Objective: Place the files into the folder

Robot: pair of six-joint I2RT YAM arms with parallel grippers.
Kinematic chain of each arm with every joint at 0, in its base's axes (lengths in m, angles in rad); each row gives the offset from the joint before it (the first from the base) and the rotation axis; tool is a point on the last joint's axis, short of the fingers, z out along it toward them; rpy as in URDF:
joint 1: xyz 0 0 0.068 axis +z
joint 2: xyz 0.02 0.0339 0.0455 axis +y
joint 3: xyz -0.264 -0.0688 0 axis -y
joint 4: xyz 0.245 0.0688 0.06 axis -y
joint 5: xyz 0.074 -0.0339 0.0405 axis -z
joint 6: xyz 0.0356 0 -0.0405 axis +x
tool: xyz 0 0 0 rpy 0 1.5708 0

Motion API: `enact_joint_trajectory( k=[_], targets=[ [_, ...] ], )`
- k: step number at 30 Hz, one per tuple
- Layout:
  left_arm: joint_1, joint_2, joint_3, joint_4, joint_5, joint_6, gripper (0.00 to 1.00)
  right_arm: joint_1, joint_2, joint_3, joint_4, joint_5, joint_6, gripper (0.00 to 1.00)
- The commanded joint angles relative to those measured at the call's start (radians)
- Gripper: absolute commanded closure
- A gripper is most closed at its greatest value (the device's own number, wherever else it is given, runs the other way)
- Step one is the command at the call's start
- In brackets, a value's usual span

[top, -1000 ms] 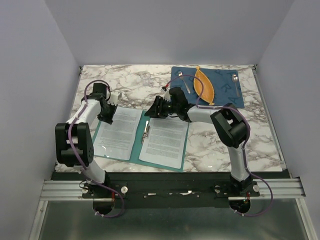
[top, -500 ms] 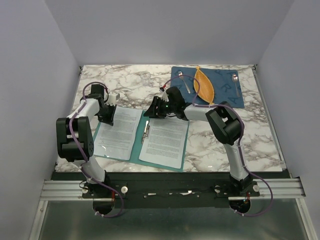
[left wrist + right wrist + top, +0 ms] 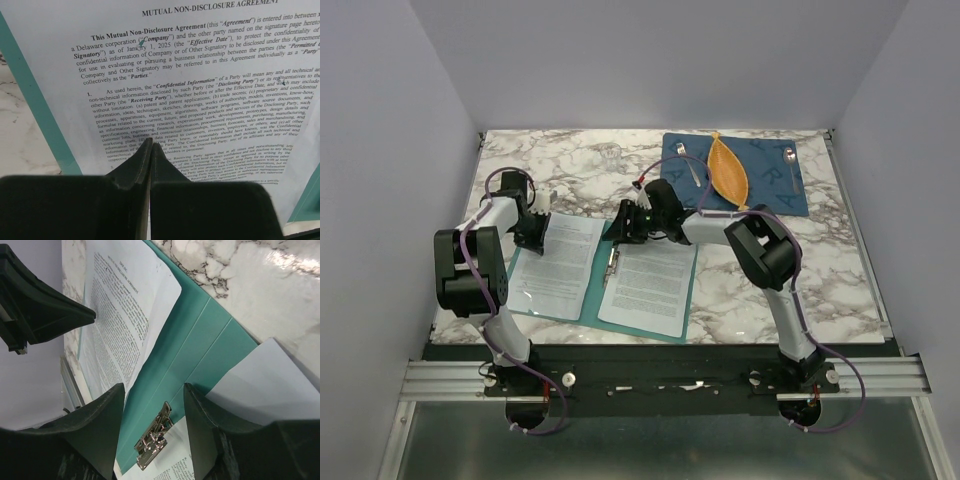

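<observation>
The teal folder [image 3: 595, 300] lies open on the marble table. One printed white sheet [image 3: 560, 262] lies on its left half and another [image 3: 650, 285] on its right half. The metal clip [image 3: 613, 262] sits at the spine. My left gripper [image 3: 540, 238] is shut, its tips [image 3: 150, 146] on or just over the left sheet [image 3: 200, 75] near its top left part. My right gripper [image 3: 622, 226] is open and empty, above the top of the spine. In the right wrist view it [image 3: 154, 400] straddles the clip [image 3: 152, 442] and the teal spine [image 3: 200, 340].
A dark blue placemat [image 3: 770, 180] at the back right carries an orange leaf-shaped dish [image 3: 728, 170] and two spoons [image 3: 691, 166]. A small clear glass [image 3: 611, 155] stands behind the folder. The left gripper's finger [image 3: 45, 310] shows in the right wrist view.
My right gripper has moved slightly left and nearer, over the folder's spine. My left gripper has come down onto the left sheet. Folder and sheets have not moved.
</observation>
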Motion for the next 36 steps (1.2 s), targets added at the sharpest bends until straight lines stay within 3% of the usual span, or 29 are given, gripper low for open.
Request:
enact_joint_trajectory(
  k=[1, 36],
  targets=[
    [0.008, 0.023, 0.002, 0.016, -0.044, 0.01, 0.92, 0.023, 0.037, 0.028, -0.011, -0.025, -0.004, 0.41],
    [0.009, -0.015, -0.028, 0.036, -0.122, 0.039, 0.95, 0.114, -0.144, -0.142, 0.138, -0.034, 0.073, 0.42]
  ],
)
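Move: The metal clip on the folder's spine lies about 6 cm back from the right hand, neither left nor right of it and some 2 cm below. From that hand, the right sheet's middle is about 12 cm back and 9 cm to the right, the left sheet's about 7 cm back and 12 cm to the left. The left hand's fingertips are on the left sheet, whose middle lies some 4 cm back and 5 cm to the right of them; the clip is about 18 cm to this hand's right and 4 cm back. With its fingers staying half open and pointing left and down, the right hand draws back about 5 cm in all along the folder's spine towards the clip's place, drifting some 3 cm left, first low and level over the folder, then climbing about 4 cm clear above the clip. The left hand keeps its nearly shut fingertips resting on the left sheet, sinking slightly and sliding about 1.5 cm left across the print with a slight tilt. ##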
